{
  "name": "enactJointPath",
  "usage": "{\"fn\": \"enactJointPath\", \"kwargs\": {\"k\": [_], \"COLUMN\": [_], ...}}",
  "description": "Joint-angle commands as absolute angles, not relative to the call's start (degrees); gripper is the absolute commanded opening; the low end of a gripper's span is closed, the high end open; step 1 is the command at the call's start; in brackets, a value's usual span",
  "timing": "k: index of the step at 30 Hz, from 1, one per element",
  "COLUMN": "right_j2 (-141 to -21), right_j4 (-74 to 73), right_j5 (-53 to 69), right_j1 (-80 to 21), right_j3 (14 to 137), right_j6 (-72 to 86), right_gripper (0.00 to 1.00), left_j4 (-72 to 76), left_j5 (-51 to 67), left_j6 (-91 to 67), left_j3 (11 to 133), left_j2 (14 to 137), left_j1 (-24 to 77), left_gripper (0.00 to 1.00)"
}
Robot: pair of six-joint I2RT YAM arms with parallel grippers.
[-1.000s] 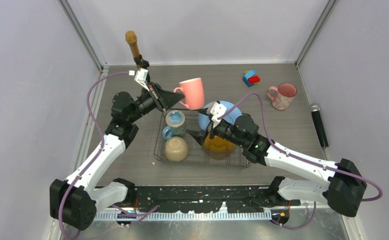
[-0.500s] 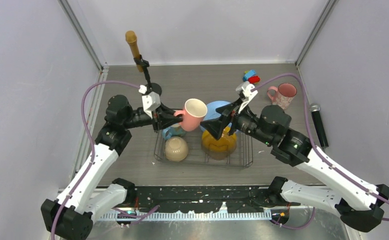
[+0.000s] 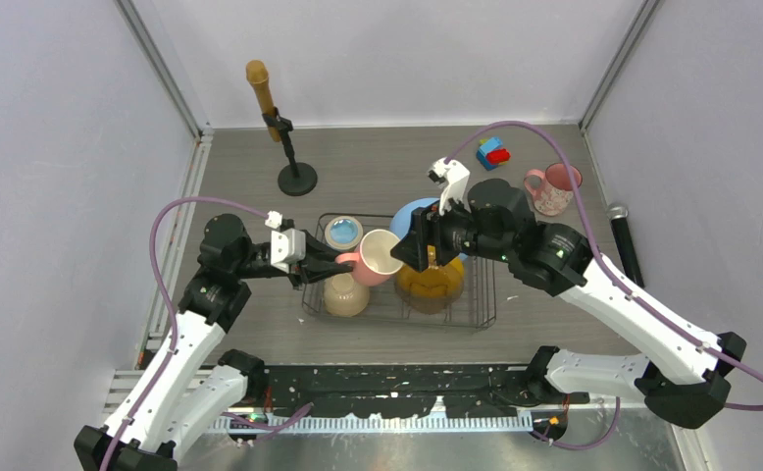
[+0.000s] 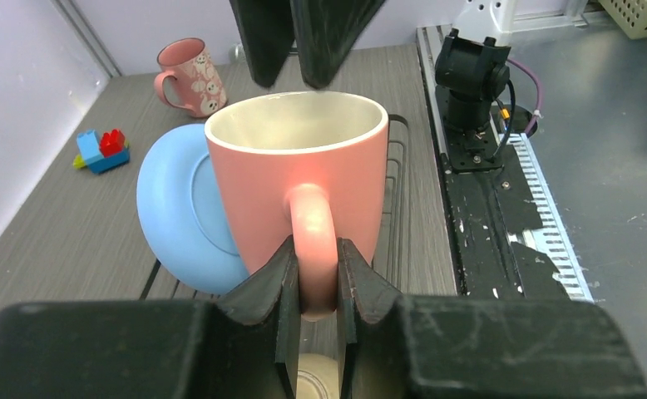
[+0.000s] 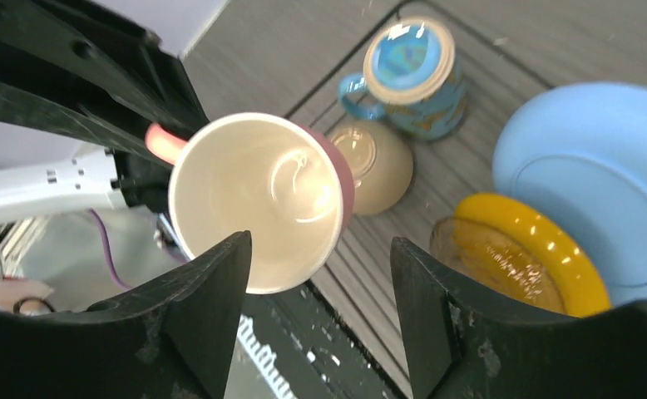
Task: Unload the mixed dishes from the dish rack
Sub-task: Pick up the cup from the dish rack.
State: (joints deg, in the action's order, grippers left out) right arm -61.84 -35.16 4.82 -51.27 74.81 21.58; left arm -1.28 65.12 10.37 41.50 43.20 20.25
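Observation:
My left gripper point(image 4: 314, 258) is shut on the handle of the plain pink mug point(image 4: 303, 166), holding it above the dish rack point(image 3: 485, 294) with its mouth turned toward the right arm. In the top view the pink mug point(image 3: 373, 257) sits between both grippers. My right gripper point(image 5: 320, 249) is open just in front of the mug's mouth point(image 5: 258, 199), one finger by the rim, nothing held. In the rack are the blue mug point(image 5: 407, 71), the upturned beige bowl point(image 5: 378, 162), the yellow plate point(image 5: 528, 258) and the light-blue plate point(image 5: 603, 183).
A speckled pink mug point(image 3: 554, 188) and a red-blue toy block point(image 3: 492, 152) stand on the table at the back right. A black stand with a brown microphone point(image 3: 294, 177) is at the back left. A black microphone point(image 3: 628, 245) lies by the right wall.
The left arm brought the pink mug from behind the rack forward and down over it. The right gripper rose a little higher above the rack, swung to the mug's mouth, and its jaws narrowed.

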Motion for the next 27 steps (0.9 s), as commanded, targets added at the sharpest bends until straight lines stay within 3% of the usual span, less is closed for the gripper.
{"fn": "enactJointPath", "kwargs": {"k": [1, 6, 12, 13, 15, 16, 18, 19, 22, 27], "right_j2": [-63.57, -65.61, -69.18, -69.44, -69.81, -69.77, -69.22, -68.93, -66.67, -63.96], "right_j4": [-40.18, -38.44, -38.94, -38.94, -38.98, -39.01, -39.42, -40.18, -41.29, -44.71], "right_j5": [10.92, 10.68, 10.78, 11.02, 10.07, 9.34, 6.64, 4.98, 3.64, 3.49], "right_j1": [-51.24, -51.20, -51.23, -51.19, -51.16, -50.93, -50.15, -49.73, -44.43, -24.71], "right_j3": [77.73, 76.88, 79.56, 79.92, 80.19, 80.25, 80.21, 80.32, 79.70, 79.54], "right_j6": [21.37, 21.39, 21.10, 20.96, 20.74, 20.70, 21.35, 21.57, 22.96, 24.21], "right_gripper": [0.66, 0.59, 0.21, 0.07, 0.01, 0.01, 0.01, 0.01, 0.01, 0.01], "left_j4": [2.22, 3.13, 7.28, 7.81, 9.87, 11.50, 14.78, 16.02, 23.67, 25.23], "left_j5": [67.97, 70.13, 71.12, 70.80, 69.83, 69.20, 68.04, 67.40, 60.24, 46.73], "left_j6": [13.18, 13.17, 9.73, 9.39, 7.93, 6.02, 3.07, 2.20, -3.11, -10.16], "left_j3": [41.94, 41.28, 40.05, 39.68, 39.13, 38.65, 37.57, 36.56, 33.00, 31.76], "left_j2": [41.24, 40.72, 40.70, 40.66, 40.50, 40.27, 39.46, 38.78, 35.88, 33.54], "left_j1": [20.25, 20.30, 20.30, 20.30, 20.30, 20.30, 20.30, 20.30, 20.30, 20.30], "left_gripper": [0.00, 0.00, 0.00, 0.00, 0.00, 0.12, 0.76, 0.97, 1.00, 1.00]}}
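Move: The cup hangs by its handle from the left fingers, its middle about 4 cm to the right of that hand and level with it. From the right hand it lies about 5 cm left, 1 cm ahead and 6 cm below; low in the rack, some 24 to 28 cm under this hand, the beige bowl is 11 cm left and 1 cm ahead, the blue mug 11 cm left and 10 cm ahead, the amber dish 5 cm right and 4 cm ahead, the blue plate 6 cm right and 11 cm ahead. The right hand sinks about 5 cm to the cup held nearly still by the left, working slightly back, then forward and a little left, and shuts its part-open fingers to pinch the wall at the cup's rim, one finger inside. Only then do the left fingers spring wide and free the handle, that hand lifting some 2 cm, while the right swings the cup about 7 cm to the right and 5 cm forward over the rack, tipping a little and turning some 15 degrees clockwise. ##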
